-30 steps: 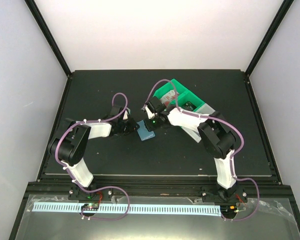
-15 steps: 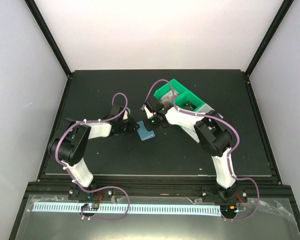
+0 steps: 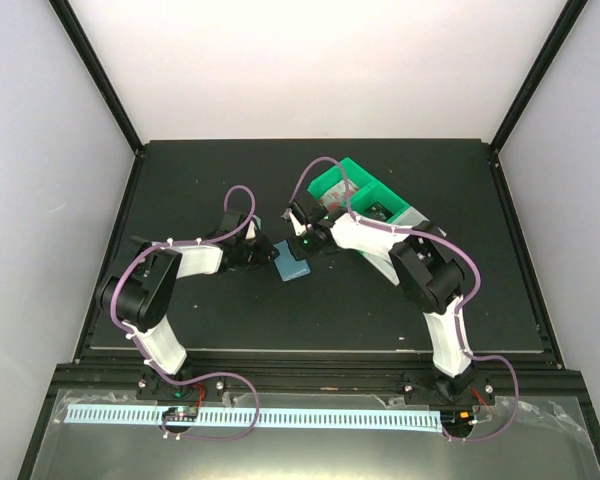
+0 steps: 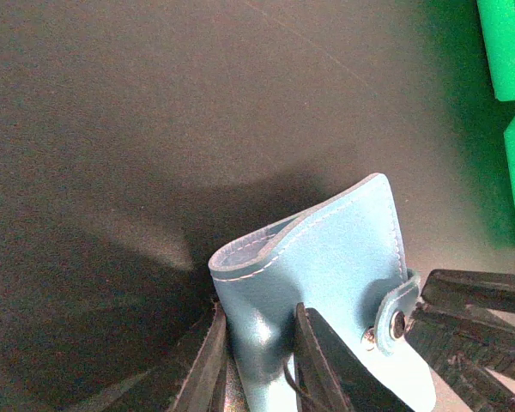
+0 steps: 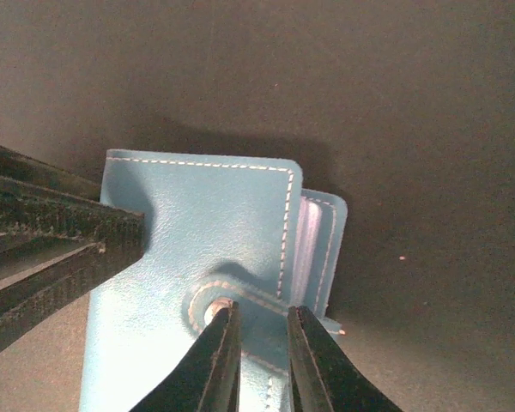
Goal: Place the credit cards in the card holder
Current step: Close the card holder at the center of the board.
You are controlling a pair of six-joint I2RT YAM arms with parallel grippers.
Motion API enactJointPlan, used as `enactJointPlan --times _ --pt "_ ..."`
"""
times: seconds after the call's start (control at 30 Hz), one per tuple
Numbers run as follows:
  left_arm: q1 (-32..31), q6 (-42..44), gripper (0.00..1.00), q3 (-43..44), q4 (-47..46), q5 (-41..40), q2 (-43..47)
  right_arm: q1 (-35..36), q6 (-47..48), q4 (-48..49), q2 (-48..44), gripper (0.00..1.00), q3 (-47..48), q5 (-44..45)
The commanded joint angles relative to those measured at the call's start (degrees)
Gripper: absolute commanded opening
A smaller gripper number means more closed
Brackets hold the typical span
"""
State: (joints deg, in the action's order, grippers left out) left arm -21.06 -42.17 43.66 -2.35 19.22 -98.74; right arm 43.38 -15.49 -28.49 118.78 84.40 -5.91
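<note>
The teal-blue card holder (image 3: pixel 292 263) is at the middle of the black table, held in my left gripper. In the left wrist view my left gripper (image 4: pixel 259 343) is shut on the folded body of the card holder (image 4: pixel 326 249). Its snap tab (image 4: pixel 395 309) is at the right edge, where the right gripper's fingers (image 4: pixel 481 300) come in. In the right wrist view my right gripper (image 5: pixel 262 316) is part open over the snap tab (image 5: pixel 240 296) of the card holder (image 5: pixel 197 215). A paler inner layer (image 5: pixel 318 245) sticks out on the right. No credit card shows separately.
A green bin (image 3: pixel 355 190) with small items and a white bin (image 3: pixel 412 215) stand just behind the right arm. The green bin's edge (image 4: pixel 508 51) shows at the top right of the left wrist view. The table is bare black matting.
The right arm's elbow has shifted slightly to the left. Both grippers and the card holder stay where they were.
</note>
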Motion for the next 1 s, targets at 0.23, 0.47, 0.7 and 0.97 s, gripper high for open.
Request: enactJointPlan --times 0.23,0.47,0.7,0.97 --pt "0.01 0.73 0.23 -2.27 6.82 -0.86 -3.44 0.92 -0.41 0.82 -1.3 0.27 2.78 4.63" --pt "0.12 -0.49 0.23 -2.47 5.92 0.42 -4.06 4.77 -0.26 -1.33 -0.94 0.37 3.16 15.67" --pt "0.82 -2.21 0.22 -3.42 3.86 2.95 -4.58 8.65 -0.19 -3.09 1.39 0.44 4.39 22.89" --pt "1.14 -2.84 0.23 -4.11 2.94 3.97 -4.62 9.74 -0.14 -5.03 3.59 0.45 6.19 28.85"
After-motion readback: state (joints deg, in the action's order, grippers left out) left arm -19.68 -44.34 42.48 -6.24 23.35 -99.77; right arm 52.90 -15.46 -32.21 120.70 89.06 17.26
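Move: The strap of the card holder, with its snap, lies about 1 cm left of the right fingertips and 1 cm below them; the holder's middle is some 3 cm back and 2 cm left. The green box stands about 11 cm farther out and 11 cm to the right, the white tray roughly 2 cm out and 23 cm right. The left hand already grips the holder's left side, the strap some 5 cm to its right, level in reach. Up and slightly forward at first, by about 1 cm, then left and back by about 2 cm, the right hand comes off the strap and ends above its snap. Its fingers open from a narrow gap to nearly half wide, spreading to either side of the strap, while the wrist tilts some 20 degrees so that they point more forward. The left hand keeps its pinch on the holder, rolling only about 5 degrees. ##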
